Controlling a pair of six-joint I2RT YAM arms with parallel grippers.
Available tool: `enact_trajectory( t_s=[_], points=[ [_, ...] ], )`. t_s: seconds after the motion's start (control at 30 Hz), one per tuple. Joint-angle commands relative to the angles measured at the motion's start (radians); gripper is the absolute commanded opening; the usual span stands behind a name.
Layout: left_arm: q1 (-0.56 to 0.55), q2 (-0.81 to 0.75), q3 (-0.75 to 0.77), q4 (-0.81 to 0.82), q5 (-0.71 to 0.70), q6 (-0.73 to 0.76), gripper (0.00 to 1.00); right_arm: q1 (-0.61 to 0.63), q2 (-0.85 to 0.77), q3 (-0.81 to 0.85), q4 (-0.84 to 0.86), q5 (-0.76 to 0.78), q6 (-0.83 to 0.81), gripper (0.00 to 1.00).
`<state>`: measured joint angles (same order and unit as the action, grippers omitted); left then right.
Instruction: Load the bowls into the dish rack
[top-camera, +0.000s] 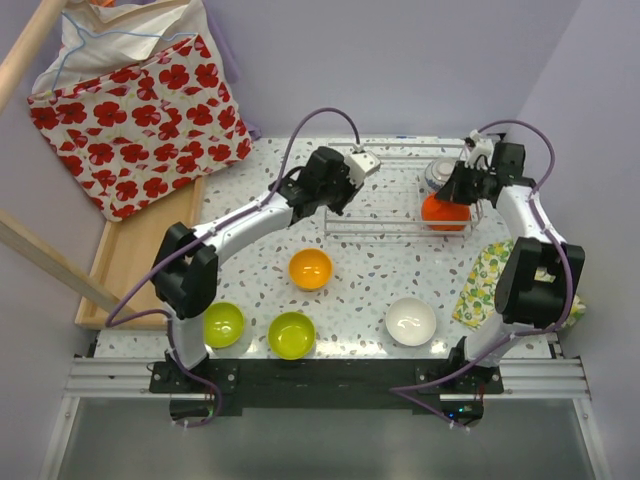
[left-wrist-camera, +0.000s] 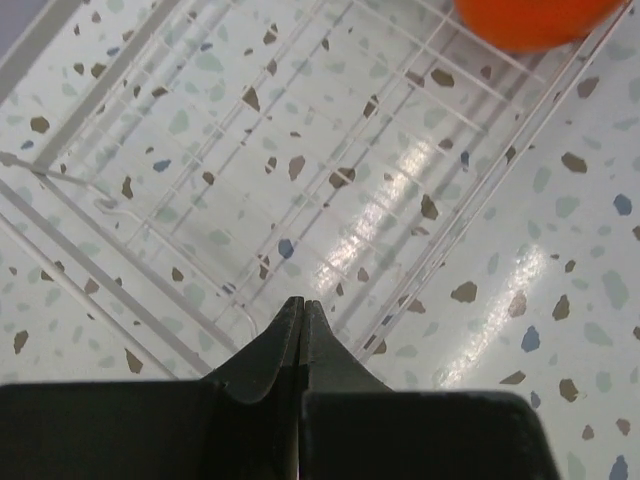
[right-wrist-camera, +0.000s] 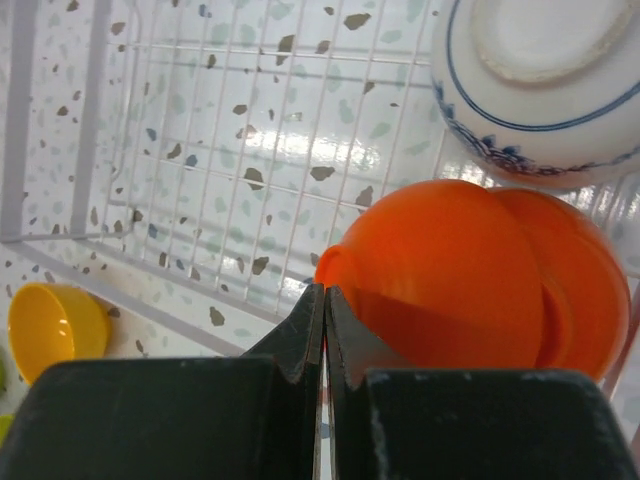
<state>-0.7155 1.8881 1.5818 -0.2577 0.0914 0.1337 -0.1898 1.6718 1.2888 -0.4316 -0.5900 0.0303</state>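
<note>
The white wire dish rack (top-camera: 370, 236) stands at the back of the table. At its right end two red-orange bowls (right-wrist-camera: 450, 270) lean on edge beside a blue-patterned bowl (right-wrist-camera: 540, 90). My right gripper (right-wrist-camera: 325, 290) is shut, its tips right against the nearer red-orange bowl's foot, with nothing seen between the jaws. My left gripper (left-wrist-camera: 303, 302) is shut and empty above the rack's (left-wrist-camera: 300, 150) bare left half. On the table in front lie an orange-yellow bowl (top-camera: 310, 268), two lime green bowls (top-camera: 223, 323) (top-camera: 291, 334) and a white bowl (top-camera: 411, 321).
A flat wooden tray (top-camera: 125, 260) lies on the table's left side, with a red floral bag (top-camera: 140, 100) behind it. A lemon-print cloth (top-camera: 490, 280) lies at the right edge by the right arm.
</note>
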Motion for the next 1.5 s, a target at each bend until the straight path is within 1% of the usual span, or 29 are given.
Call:
enact_trajectory(
  t_s=[0.0, 0.2, 0.3, 0.43, 0.5, 0.73, 1.03, 1.1, 1.27, 1.3, 1.33, 1.37, 1.4, 1.43, 1.47],
  points=[
    [0.025, -0.076, -0.066, 0.005, -0.039, 0.043, 0.0, 0.0, 0.023, 0.072, -0.032, 0.093, -0.006, 0.0],
    [0.047, -0.104, -0.114, 0.002, -0.053, 0.055, 0.0, 0.001, 0.011, 0.098, -0.068, 0.197, -0.024, 0.0],
    [0.051, -0.115, -0.132, 0.005, -0.053, 0.053, 0.0, 0.001, -0.012, 0.098, -0.087, 0.24, -0.088, 0.0],
    [0.053, -0.124, -0.147, 0.008, -0.053, 0.053, 0.0, 0.0, -0.017, 0.101, -0.127, 0.262, -0.118, 0.0],
    [0.051, -0.127, -0.144, 0.009, -0.053, 0.056, 0.0, 0.0, -0.02, 0.098, -0.131, 0.275, -0.119, 0.0],
    [0.054, -0.138, -0.126, 0.011, -0.084, 0.083, 0.0, 0.001, -0.024, 0.09, -0.144, 0.398, -0.138, 0.0],
    [0.059, -0.188, -0.155, 0.011, -0.09, 0.11, 0.0, 0.001, -0.018, 0.098, -0.164, 0.446, -0.15, 0.0],
    [0.059, -0.193, -0.16, 0.011, -0.114, 0.112, 0.0, 0.0, -0.014, 0.098, -0.17, 0.458, -0.153, 0.0],
    [0.057, -0.207, -0.141, -0.006, -0.116, 0.127, 0.0, 0.001, -0.024, 0.096, -0.17, 0.437, -0.156, 0.0],
    [0.059, -0.211, -0.135, -0.014, -0.117, 0.132, 0.01, 0.001, -0.033, 0.095, -0.161, 0.423, -0.153, 0.02],
    [0.059, -0.225, -0.128, -0.023, -0.117, 0.139, 0.05, 0.0, -0.067, 0.093, -0.151, 0.411, -0.15, 0.09],
    [0.059, -0.234, -0.112, -0.047, -0.12, 0.148, 0.18, 0.001, -0.089, 0.086, -0.142, 0.394, -0.147, 0.15],
    [0.059, -0.247, -0.109, -0.057, -0.131, 0.173, 0.3, 0.001, -0.121, 0.08, -0.115, 0.377, -0.148, 0.2],
    [0.059, -0.283, -0.109, -0.063, -0.143, 0.188, 0.39, 0.0, -0.186, 0.069, -0.093, 0.349, -0.15, 0.25],
    [0.059, -0.305, -0.123, -0.072, -0.157, 0.208, 0.53, 0.001, -0.231, 0.037, -0.07, 0.326, -0.15, 0.34]
  ],
)
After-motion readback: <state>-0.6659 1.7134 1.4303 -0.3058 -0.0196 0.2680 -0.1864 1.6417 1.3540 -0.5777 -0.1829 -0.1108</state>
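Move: For the right hand, the red bowls sit askew in the rack, their middle about level ahead, 1 cm right and 5 cm below. The blue-and-white bowl is roughly 8 cm ahead, straight in line; the rack's right end some 7 cm right and level. From the left hand, the yellow bowl lies about 13 cm back, 6 cm left and 10 cm lower, with the near green bowl some 17 cm behind it and 5 cm farther left. Sweep the right gripper, fingers shut, about 7 cm right across the red bowls towards the rack's right end, pushing the leaning bowl along while rolling the wrist some 20 degrees until the fingers point more steeply down; then start opening and lifting. Meanwhile ease the left gripper 7 cm left, dipping and rising again, past the rack's left end, and begin opening it. ##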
